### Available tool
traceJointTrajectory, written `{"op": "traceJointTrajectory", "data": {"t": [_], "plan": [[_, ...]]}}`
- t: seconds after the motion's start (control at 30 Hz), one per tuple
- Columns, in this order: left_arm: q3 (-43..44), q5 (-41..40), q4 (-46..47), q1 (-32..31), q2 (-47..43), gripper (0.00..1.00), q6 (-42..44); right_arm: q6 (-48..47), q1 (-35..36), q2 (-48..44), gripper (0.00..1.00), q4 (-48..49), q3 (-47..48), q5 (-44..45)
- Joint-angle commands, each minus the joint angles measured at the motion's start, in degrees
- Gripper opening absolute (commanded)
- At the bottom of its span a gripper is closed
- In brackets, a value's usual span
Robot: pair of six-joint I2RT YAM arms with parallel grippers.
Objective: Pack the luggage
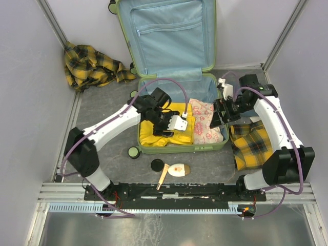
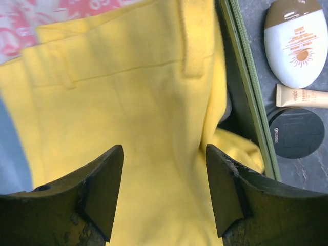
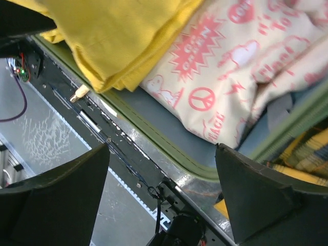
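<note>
The luggage (image 1: 182,148) lies open on the table, its blue-lined lid propped up at the back. Inside lie a folded yellow garment (image 1: 149,136) and a white garment with pink print (image 1: 207,125). My left gripper (image 1: 171,128) hovers just over the yellow garment (image 2: 128,92), open, with nothing between its fingers (image 2: 105,189). My right gripper (image 1: 219,115) is open and holds nothing. It hangs at the suitcase's right side. In the right wrist view the green rim (image 3: 154,128) and the printed garment (image 3: 246,66) lie beneath it.
A yellow plaid cloth (image 1: 251,146) lies right of the suitcase and another (image 1: 89,64) at the back left. In front lie a white sunscreen bottle (image 1: 179,169), a black compact (image 1: 157,165) and a cream tube (image 1: 163,178).
</note>
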Motion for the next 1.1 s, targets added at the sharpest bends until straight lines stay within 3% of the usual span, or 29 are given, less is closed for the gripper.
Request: {"op": "traceJointTrajectory", "data": {"t": [0.0,0.13,0.3,0.6,0.93,1.07], "plan": [[3.6,2.4,-3.3,2.0,-9.5,0.71,-7.7,-1.1,6.7,0.2,0.88,2.9,3.9,-0.7],[1.9,6.6,-2.3,6.4,-12.6,0.68,-12.1,-0.4,13.5,1.8,0.77,5.6,5.5,1.2],[-0.7,8.9,-1.2,13.4,-11.8,0.56,-15.2,-0.4,20.9,5.9,0.64,6.7,8.6,3.1],[-16.0,4.7,9.6,15.3,-13.7,0.49,-15.2,-1.7,31.6,11.5,0.43,13.8,0.7,8.2],[-26.9,-5.2,15.0,14.3,-13.5,0.45,-10.4,-4.5,32.3,14.8,0.40,18.3,-7.8,16.0],[-26.9,-6.7,14.7,14.2,-14.2,0.49,-11.1,-5.5,32.1,12.9,0.44,16.7,-8.5,17.6]]}}
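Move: Inside the open suitcase, the yellow cloth's near left corner lies about 10 cm to the left hand's left, 1 cm back and 7 below; outside, the black jar is some 8 cm back and 4 left, the lotion bottle 10 back and 5 right, both about 14 lower. From the right hand, that cloth's near right corner is roughly 12 cm left, 4 back and 12 below; the printed cloth is 4 cm left, 4 ahead and 12 below. Parting to opposite corners of the yellow cloth, the left hand rises some 8 cm off it and arcs about 10 cm left, then sinks well below its start to the near left corner. The right hand sweeps left about 13 cm over the printed cloth, then sinks some 12 cm and draws back slightly to the near right corner. Both turn counter-clockwise, about 25–30 degrees, fingers narrowing to half open; the tips come to the fabric. ##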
